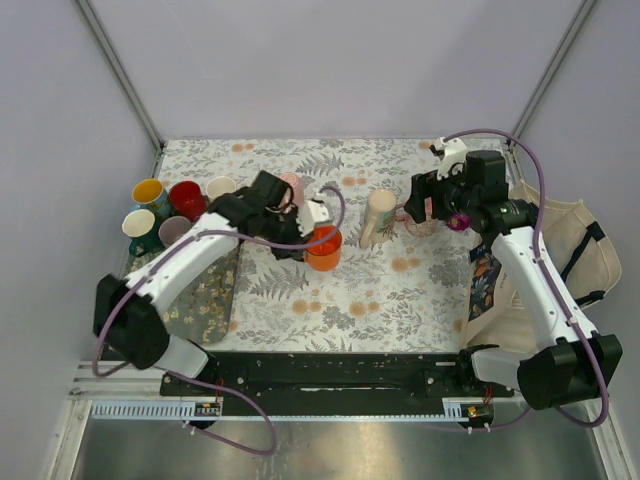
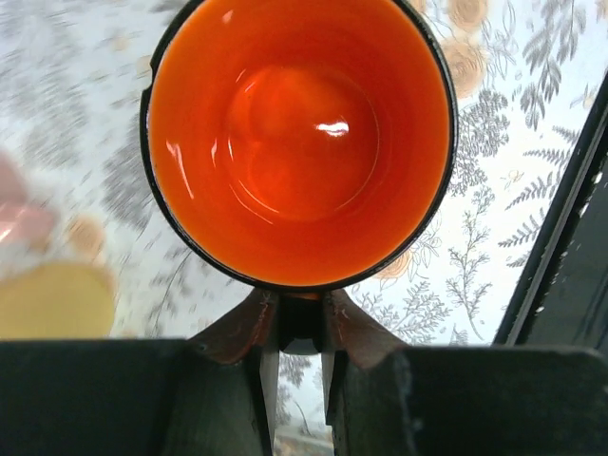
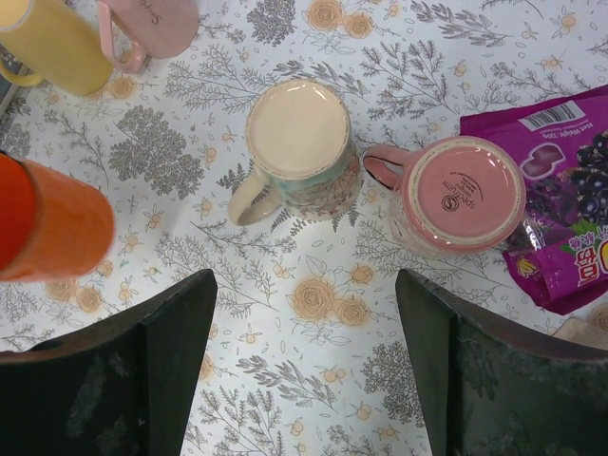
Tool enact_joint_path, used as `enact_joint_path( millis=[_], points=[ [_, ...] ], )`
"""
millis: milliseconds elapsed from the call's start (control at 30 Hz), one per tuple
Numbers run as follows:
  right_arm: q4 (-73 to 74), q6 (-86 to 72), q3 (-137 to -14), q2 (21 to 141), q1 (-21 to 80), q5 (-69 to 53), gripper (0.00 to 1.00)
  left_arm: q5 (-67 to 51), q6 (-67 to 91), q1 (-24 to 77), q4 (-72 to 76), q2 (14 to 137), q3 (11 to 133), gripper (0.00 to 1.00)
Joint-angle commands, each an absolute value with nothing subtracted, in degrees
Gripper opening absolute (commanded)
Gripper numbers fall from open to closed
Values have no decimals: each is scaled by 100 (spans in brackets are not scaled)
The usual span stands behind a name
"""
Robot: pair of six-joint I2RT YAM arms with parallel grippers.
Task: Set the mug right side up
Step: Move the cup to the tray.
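Observation:
An orange mug [image 1: 323,249] with a dark rim hangs from my left gripper [image 1: 306,230], mouth turned up toward the wrist camera. In the left wrist view its glossy orange inside [image 2: 299,133] fills the frame, and the left gripper [image 2: 297,321] is shut on its handle. A cream mug [image 1: 378,215] and a pink mug [image 1: 420,222] stand upside down on the floral cloth. In the right wrist view the cream mug [image 3: 297,142] and pink mug [image 3: 459,193] show their bases. My right gripper [image 3: 304,361] is open and empty above the cloth, just short of them; it also shows in the top view [image 1: 428,205].
Several upright mugs [image 1: 165,208] cluster at the far left, and another pink mug [image 1: 292,185] is behind my left gripper. A patterned tray [image 1: 208,290] lies near left. A purple snack bag [image 3: 560,204] and a cream tote bag [image 1: 560,250] are at the right.

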State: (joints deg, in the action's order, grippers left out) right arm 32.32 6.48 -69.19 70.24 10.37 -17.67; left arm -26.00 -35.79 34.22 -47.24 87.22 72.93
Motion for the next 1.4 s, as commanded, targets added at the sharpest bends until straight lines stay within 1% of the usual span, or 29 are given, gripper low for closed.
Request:
enact_joint_path(
  millis=[0, 100, 167, 267, 467, 600, 733, 900, 1167, 1300, 1367],
  points=[
    [2945, 527, -7251, 7128, 1011, -1872, 85, -2032, -2270, 2946, -4965, 7621, 7637, 0],
    [2795, 466, -7190, 7172, 1011, -1881, 85, -1479, -1628, 2279, -4975, 7270, 7734, 0],
    [2734, 405, -7146, 7198, 1020, -1898, 85, -961, -1364, 1856, -4975, 7199, 7787, 0],
    [2672, 308, -7075, 7251, 1011, -1977, 85, -538, -1056, 1364, -4948, 7207, 7647, 0],
    [2602, 123, -7119, 7391, 1019, -2092, 84, -89, -422, 915, -4746, 6997, 7103, 0],
    [2593, 88, -7259, 7523, 1011, -2101, 84, 237, -89, 537, -4895, 6777, 6734, 0],
    [2654, 184, -7461, 7585, 1002, -2074, 84, 360, -88, 527, -4834, 6627, 6285, 0],
    [2812, 211, -7532, 7594, 1011, -2223, 84, 641, -140, 501, -4343, 6697, 5723, 0],
    [2979, 352, -7506, 7559, 1020, -2329, 83, 685, 184, 246, -3175, 6741, 4932, 0],
    [2962, 316, -7462, 7541, 1011, -2496, 83, 905, 106, 211, -2515, 6978, 4597, 0],
    [2979, 299, -7427, 7515, 1011, -2531, 83, 827, 79, 167, -2330, 7136, 4544, 0]
  ],
)
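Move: The left hand already holds the upright orange mug by its handle, off the table. The free tray spot for it lies about 25 cm to the left, 6 cm ahead and 11 cm lower. The mauve mug stands some 11 cm left of that spot and 3 cm farther out, the cream mug about 14 cm beyond it, and the yellow mug roughly 12 cm to its right and 8 cm farther out. From the right hand the spot is about 53 cm left, 5 cm back and 20 cm down. Left hand carries the orange mug about 25 cm left to the tray, rising then sinking, turning 80° counter-clockwise. ##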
